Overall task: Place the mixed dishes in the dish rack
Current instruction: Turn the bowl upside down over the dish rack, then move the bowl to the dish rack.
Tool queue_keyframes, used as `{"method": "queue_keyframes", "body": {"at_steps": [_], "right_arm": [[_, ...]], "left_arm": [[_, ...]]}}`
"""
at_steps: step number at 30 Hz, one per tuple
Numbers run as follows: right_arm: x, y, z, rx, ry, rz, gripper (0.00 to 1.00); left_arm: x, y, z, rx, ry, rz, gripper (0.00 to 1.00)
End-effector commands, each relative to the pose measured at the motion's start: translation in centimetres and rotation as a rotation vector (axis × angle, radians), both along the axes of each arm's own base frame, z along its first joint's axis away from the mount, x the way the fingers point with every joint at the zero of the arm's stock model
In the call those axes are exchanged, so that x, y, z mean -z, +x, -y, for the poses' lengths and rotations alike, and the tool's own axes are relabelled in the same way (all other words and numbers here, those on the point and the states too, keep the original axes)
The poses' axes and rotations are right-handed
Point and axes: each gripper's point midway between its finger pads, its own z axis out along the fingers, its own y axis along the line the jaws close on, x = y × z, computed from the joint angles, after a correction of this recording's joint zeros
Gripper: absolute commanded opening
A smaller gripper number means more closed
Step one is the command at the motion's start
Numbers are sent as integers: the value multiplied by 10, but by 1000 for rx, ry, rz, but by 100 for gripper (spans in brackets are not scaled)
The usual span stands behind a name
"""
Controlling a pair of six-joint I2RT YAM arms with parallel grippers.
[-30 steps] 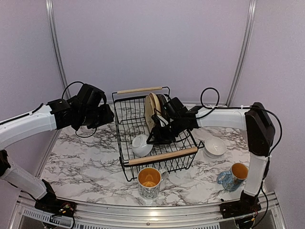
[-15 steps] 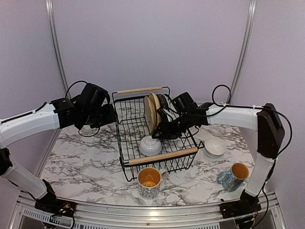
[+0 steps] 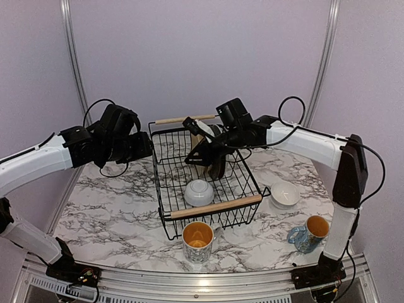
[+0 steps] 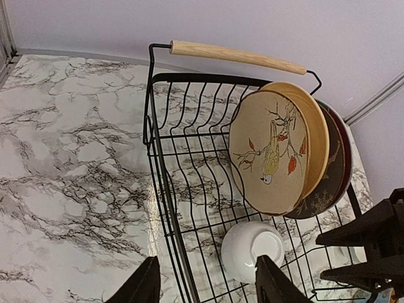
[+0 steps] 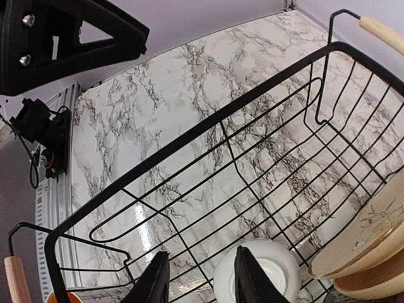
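The black wire dish rack stands mid-table. A small white bowl lies upside down on its floor. At its far right end a tan bird plate, the dark grey plate and a red rim stand on edge. My right gripper hangs open and empty above the rack, with the bowl just below its fingertips. My left gripper is open and empty over the rack's left rim. On the table are another white bowl and two orange-lined mugs.
Wooden bar handles cap the rack's far and near ends. In the right wrist view the left gripper looms at the top left. Marble tabletop lies left of the rack, with grey walls behind.
The right gripper has let go of the white bowl, which now lies upside down in the rack. It has risen and drawn back toward the far handle. The left gripper has hardly moved.
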Motion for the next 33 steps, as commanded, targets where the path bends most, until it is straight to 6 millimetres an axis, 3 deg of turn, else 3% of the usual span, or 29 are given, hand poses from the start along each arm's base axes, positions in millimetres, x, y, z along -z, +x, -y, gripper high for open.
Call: {"method": "queue_keyframes", "body": {"at_steps": [1,5,14,25,33], "right_arm": [[37,4,-19,-52,-136,105,33],[57,17,-30,-40,-188,113,33],[81,32,-39,-67,-292,175,34],[133,8,-36,-188,-479,223,35],[161,13,-19,-161,-590,212,35]], "left_arm": [[-13,-7,-11,2,25,40,54],[-12,-9,-14,10,40,39,54],[-6,-14,-20,4,45,44,55],[1,-16,-21,7,40,39,55],[3,-17,-21,11,32,34,55]]}}
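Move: The white bowl, already upside down in the rack, lies some 18 cm below the right gripper, about 4 cm ahead and 3 cm to its right. The standing plates are around 15 cm ahead of that gripper, 5 cm right and 10 cm below. The grey mug with the orange inside sits some 14 cm back, 3 cm right and 18 cm down. From the left gripper the bowl is about 18 cm right, 2 cm ahead and 21 cm below. Lower the right gripper some 14 cm towards the left side of the upturned bowl. First swing it down with about 4 cm to the left and 3 cm forward, then, after a brief check, go on down while easing back. Tip its fingers roughly 30 degrees more steeply downward and keep them part open. Let the left gripper drift a couple of centimetres left and back. ##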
